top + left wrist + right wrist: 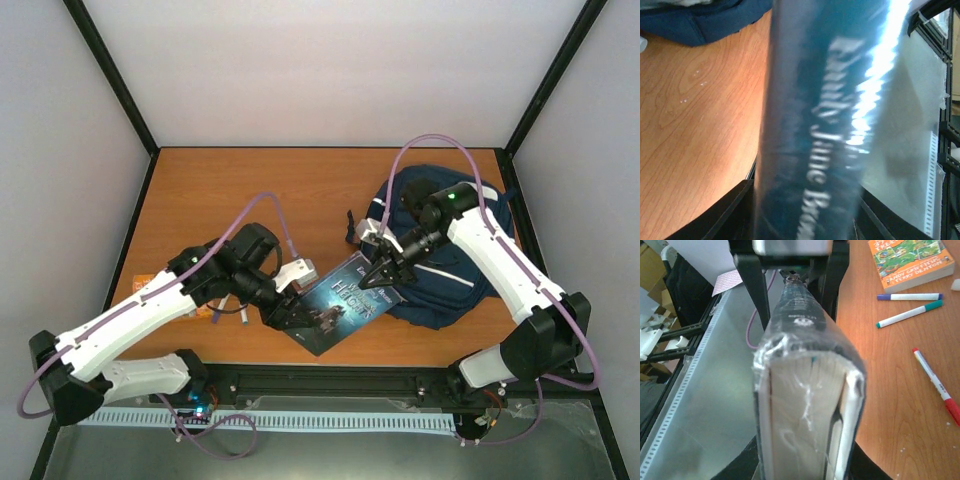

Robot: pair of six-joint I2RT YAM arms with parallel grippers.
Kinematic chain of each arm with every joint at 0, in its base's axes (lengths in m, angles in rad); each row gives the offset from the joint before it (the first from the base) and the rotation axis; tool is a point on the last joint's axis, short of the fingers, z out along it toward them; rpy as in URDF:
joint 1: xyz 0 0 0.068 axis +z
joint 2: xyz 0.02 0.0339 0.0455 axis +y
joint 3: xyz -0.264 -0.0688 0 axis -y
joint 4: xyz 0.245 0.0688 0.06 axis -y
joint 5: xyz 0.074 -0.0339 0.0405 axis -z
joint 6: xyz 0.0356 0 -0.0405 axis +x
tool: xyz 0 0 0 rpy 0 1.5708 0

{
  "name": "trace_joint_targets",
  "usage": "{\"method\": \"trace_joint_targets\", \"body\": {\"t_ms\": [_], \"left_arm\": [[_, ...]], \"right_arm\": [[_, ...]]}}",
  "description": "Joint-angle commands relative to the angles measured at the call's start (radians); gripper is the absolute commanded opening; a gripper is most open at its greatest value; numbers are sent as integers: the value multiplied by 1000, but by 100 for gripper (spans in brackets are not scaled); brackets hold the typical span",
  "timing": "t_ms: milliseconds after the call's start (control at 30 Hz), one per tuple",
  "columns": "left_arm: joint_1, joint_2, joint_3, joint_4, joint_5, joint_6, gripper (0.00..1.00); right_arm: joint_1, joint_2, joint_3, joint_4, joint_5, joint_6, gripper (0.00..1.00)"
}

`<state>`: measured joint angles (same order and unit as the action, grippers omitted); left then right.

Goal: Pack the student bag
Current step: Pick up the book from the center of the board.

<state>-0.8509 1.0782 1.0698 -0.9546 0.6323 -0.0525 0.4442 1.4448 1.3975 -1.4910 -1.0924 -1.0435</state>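
The navy student bag lies at the right of the table, under my right arm; its edge shows in the left wrist view. A dark blue plastic-wrapped book hangs just left of the bag, above the table, held at both ends. My left gripper is shut on its near-left end, the spine filling its view. My right gripper is shut on the far-right end, where the page edges show. Across the book the left gripper faces it.
An orange paperback lies on the table with a purple marker, a teal marker and a red marker. In the top view they sit by my left arm. The table's front rail is close below the book.
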Motion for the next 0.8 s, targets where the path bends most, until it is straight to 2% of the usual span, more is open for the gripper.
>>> {"method": "trace_joint_targets", "body": {"t_ms": [0,100,300,333,367,467,600,767], "left_arm": [[-4,49,22,-24,-3,6,48],[-4,47,22,-23,0,7,39],[-3,4,22,-4,-5,-9,12],[-4,-3,23,6,-2,-16,8],[-4,-11,24,17,-1,-26,6],[-4,-26,32,55,-18,-62,1],[-4,-28,45,87,-116,-153,1],[-2,-25,16,163,-231,-307,1]], "right_arm": [[-38,-40,63,-12,-135,-11,3],[-68,-47,75,-12,-135,-10,3],[-73,-32,34,-9,-127,-27,5],[-73,-29,23,-1,-121,-19,13],[-74,-28,13,21,-109,1,28],[-86,-63,-40,135,-34,106,48],[-126,-169,-151,301,140,232,59],[-165,-265,-284,376,426,263,63]]}}
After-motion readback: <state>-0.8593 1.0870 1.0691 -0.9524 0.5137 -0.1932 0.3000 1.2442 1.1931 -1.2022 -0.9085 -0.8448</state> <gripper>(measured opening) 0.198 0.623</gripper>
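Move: The book hangs between the two hands. Its middle is about 8 cm to the right of the left hand and 3 cm ahead, about level in height, with its near-left end between the open left fingers. From the right hand, which holds the far-right part, the book's middle is some 6 cm left, 5 cm back and 3 cm below. The red marker lies about 8 cm ahead of the left hand, 2 cm left and 22 cm below. The backpack is about 18 cm right of the right hand, 8 cm ahead and 20 cm below. The left fingers close on the near-left end of the book and pinch it, the hand staying nearly in place and then turning about 10 degrees counter-clockwise. Only then do the right fingers open and let go of the far part; the right hand draws off to the right, forward and down towards the backpack, each about 3 to 4 cm, turning clockwise. ##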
